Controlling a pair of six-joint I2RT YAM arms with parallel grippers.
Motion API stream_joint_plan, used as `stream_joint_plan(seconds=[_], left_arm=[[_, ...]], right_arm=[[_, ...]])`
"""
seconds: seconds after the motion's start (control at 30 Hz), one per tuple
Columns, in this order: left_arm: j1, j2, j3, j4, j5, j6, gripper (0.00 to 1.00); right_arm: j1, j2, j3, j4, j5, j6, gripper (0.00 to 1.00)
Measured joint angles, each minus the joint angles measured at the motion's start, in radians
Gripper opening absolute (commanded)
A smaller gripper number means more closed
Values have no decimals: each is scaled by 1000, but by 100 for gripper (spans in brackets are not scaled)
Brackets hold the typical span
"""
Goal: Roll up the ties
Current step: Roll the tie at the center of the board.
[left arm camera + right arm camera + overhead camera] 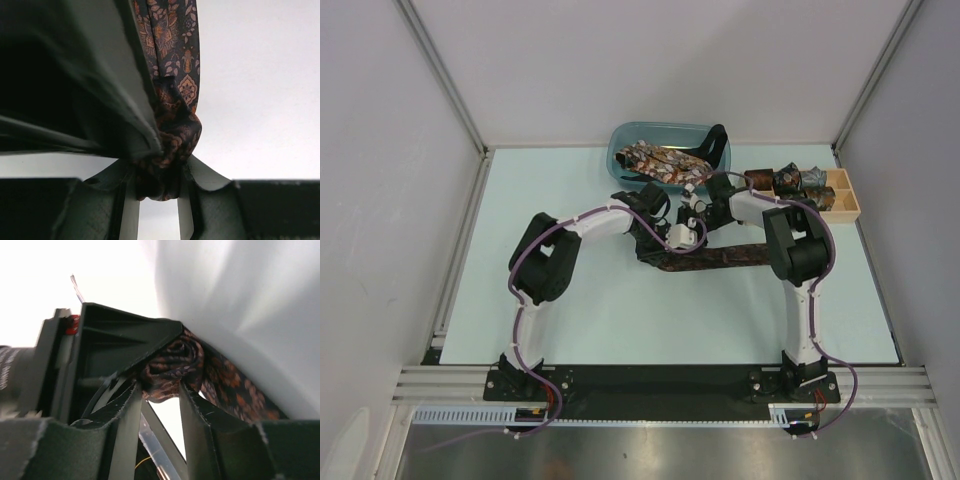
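A dark brown tie point(720, 258) with an orange print lies across the table's middle, its left end wound into a small coil point(172, 365). Both grippers meet at that coil. In the left wrist view my left gripper point(160, 172) is shut on the bunched coil point(175, 132), and the flat tie point(172, 60) runs away from it. My right gripper point(161, 385) is closing on the same coil from the other side, the tail point(235, 395) trailing to the right. From above, the left gripper point(665, 238) and right gripper point(695, 222) nearly touch.
A blue bin point(620, 140) at the back holds loose ties point(660, 160) and a black strap. A wooden compartment box point(845, 195) at the back right holds rolled ties point(790, 182). Metal frame posts and white walls border the table.
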Motion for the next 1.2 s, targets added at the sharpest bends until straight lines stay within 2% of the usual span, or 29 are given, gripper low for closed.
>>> stream_joint_plan(seconds=[0.03,0.13,0.17,0.23,0.4,0.43,0.53,0.63,0.77,0.8,1.07,1.2], left_arm=[[0,0,0,0,0,-2,28],[3,0,-1,0,5,-5,30],[5,0,-1,0,8,-5,32],[6,0,-1,0,10,-5,35],[14,0,-3,1,26,-16,43],[18,0,-4,2,34,-18,53],[29,-6,-11,-2,43,-36,74],[49,-21,-28,3,53,-52,86],[74,-56,-68,29,70,-85,93],[78,-63,-72,34,77,-95,98],[73,-71,-71,122,162,-239,97],[52,-62,-60,155,173,-300,87]], right_arm=[[3,6,0,5,-1,3,37],[10,31,0,18,-7,13,24],[11,37,0,19,-10,14,12],[9,43,-2,21,-17,13,0],[5,46,-3,18,-14,-5,0],[3,47,-2,15,-8,-13,0],[-7,55,-2,2,16,-32,0],[-26,62,-2,-22,49,-48,0],[-42,62,2,-55,79,-77,0],[-44,62,3,-62,82,-82,0],[-47,62,8,-82,94,-99,0],[-47,62,8,-81,94,-98,0]])
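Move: The rolled tie end is already gripped in the left fingers, its middle about 1 cm to that hand's right and level with it. From the right hand, whose half-open fingers come over it from the right, it lies some 3 cm below, 1 cm to the left and 1 cm back. The flat tail's middle is roughly 11 cm to the right hand's right, 1 cm back and 5 cm down; the blue bin is about 21 cm ahead, 1 cm right and 3 cm lower. Down onto the roll goes the right hand, shutting its fingers to pinch the cloth, then it carries on down and to the right towards the tail, some 4 cm lower overall, and holds there. The left fingers open wide and let go, backing 2 cm left, then the hand rises about 3 cm and swings 4 cm right over the roll, turning roughly 15 degrees counter-clockwise. ##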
